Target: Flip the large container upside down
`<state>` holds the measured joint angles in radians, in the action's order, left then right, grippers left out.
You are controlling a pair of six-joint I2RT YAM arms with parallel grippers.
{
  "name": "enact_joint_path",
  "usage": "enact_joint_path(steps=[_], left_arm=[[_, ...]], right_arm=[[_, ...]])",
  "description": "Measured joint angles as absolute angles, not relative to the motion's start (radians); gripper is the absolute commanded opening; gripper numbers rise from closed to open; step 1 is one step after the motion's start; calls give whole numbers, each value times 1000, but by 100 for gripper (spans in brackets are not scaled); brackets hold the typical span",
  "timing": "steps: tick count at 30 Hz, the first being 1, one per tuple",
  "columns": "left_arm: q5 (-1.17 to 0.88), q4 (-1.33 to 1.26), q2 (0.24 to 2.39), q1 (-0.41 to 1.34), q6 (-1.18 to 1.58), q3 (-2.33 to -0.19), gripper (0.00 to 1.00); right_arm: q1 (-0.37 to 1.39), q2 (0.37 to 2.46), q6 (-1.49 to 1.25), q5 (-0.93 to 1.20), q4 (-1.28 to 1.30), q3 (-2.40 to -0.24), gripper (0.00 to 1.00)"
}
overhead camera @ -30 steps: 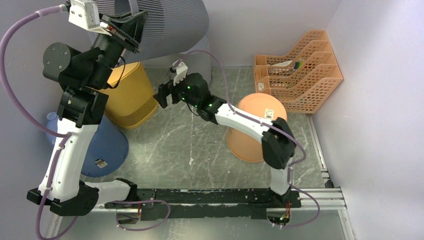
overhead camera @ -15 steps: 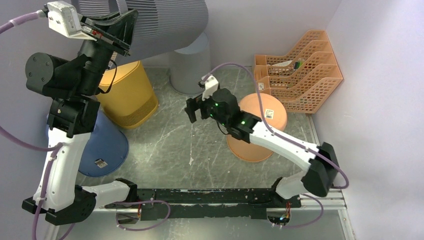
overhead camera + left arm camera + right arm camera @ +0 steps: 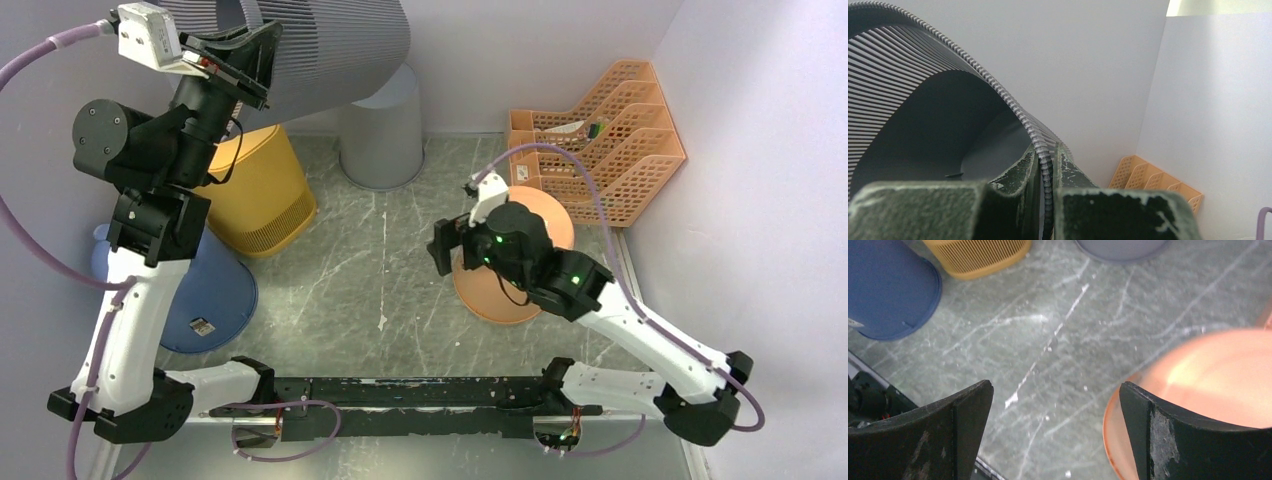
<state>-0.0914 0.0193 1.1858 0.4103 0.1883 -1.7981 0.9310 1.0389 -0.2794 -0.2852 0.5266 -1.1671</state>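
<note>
The large container [image 3: 330,40] is a dark grey ribbed bin, held up off the floor at the back left and tipped on its side. My left gripper [image 3: 250,55] is shut on its rim. In the left wrist view the ribbed rim [image 3: 1048,165] runs between the two fingers, with the container's dark inside [image 3: 923,130] to the left. My right gripper [image 3: 445,250] hangs open over the floor beside an orange bin [image 3: 490,295]. Nothing is between its fingers [image 3: 1055,405].
A yellow slatted bin [image 3: 262,190] and a blue bin [image 3: 205,285] stand upside down at the left. A smaller grey bin [image 3: 382,130] stands at the back middle, under the lifted container. An orange file rack [image 3: 600,140] fills the back right corner.
My right arm has swung from the middle back toward the right, its open gripper now beside the orange bin. The left arm has kept the container aloft, shifting only a little.
</note>
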Motion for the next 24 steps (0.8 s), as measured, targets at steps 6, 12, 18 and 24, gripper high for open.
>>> enact_joint_path(steps=[6, 12, 18, 24], left_arm=[[-91, 20, 1189, 410, 200, -1784, 7], [-92, 20, 1189, 410, 211, -1756, 7], [-94, 21, 1189, 410, 211, -1736, 7], [-96, 20, 1189, 410, 210, -1733, 7]], right_arm=[[937, 854, -422, -464, 688, -1129, 100], [937, 832, -579, -641, 838, -1151, 100], [937, 876, -805, -797, 1024, -1145, 100], [937, 855, -882, -847, 1097, -1121, 100]])
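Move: The right hand, empty and open, has the upturned orange container about 16 cm to its right and 6 cm ahead, its middle some 18 cm lower. The orange rack stands about 17 cm to the right of that container and 22 cm farther out; the upturned grey bin is some 28 cm ahead of the hand and 17 cm to its left. From the left hand, high up with the large grey container's rim in its fingers, the orange container lies about 37 cm right, level forward, and 53 cm below. The right hand sweeps about 15 cm to the right towards the upturned orange container, sinking some 4 cm late in the sweep and easing slightly back, while the wrist turns clockwise by roughly 40 degrees and tips down a little, so that the wide-open fingers come to point forward at the container's near side. Meanwhile the left hand keeps its pinch on the large container's rim and lowers it about 3 cm, edging slightly forward, and comes to a stop. ##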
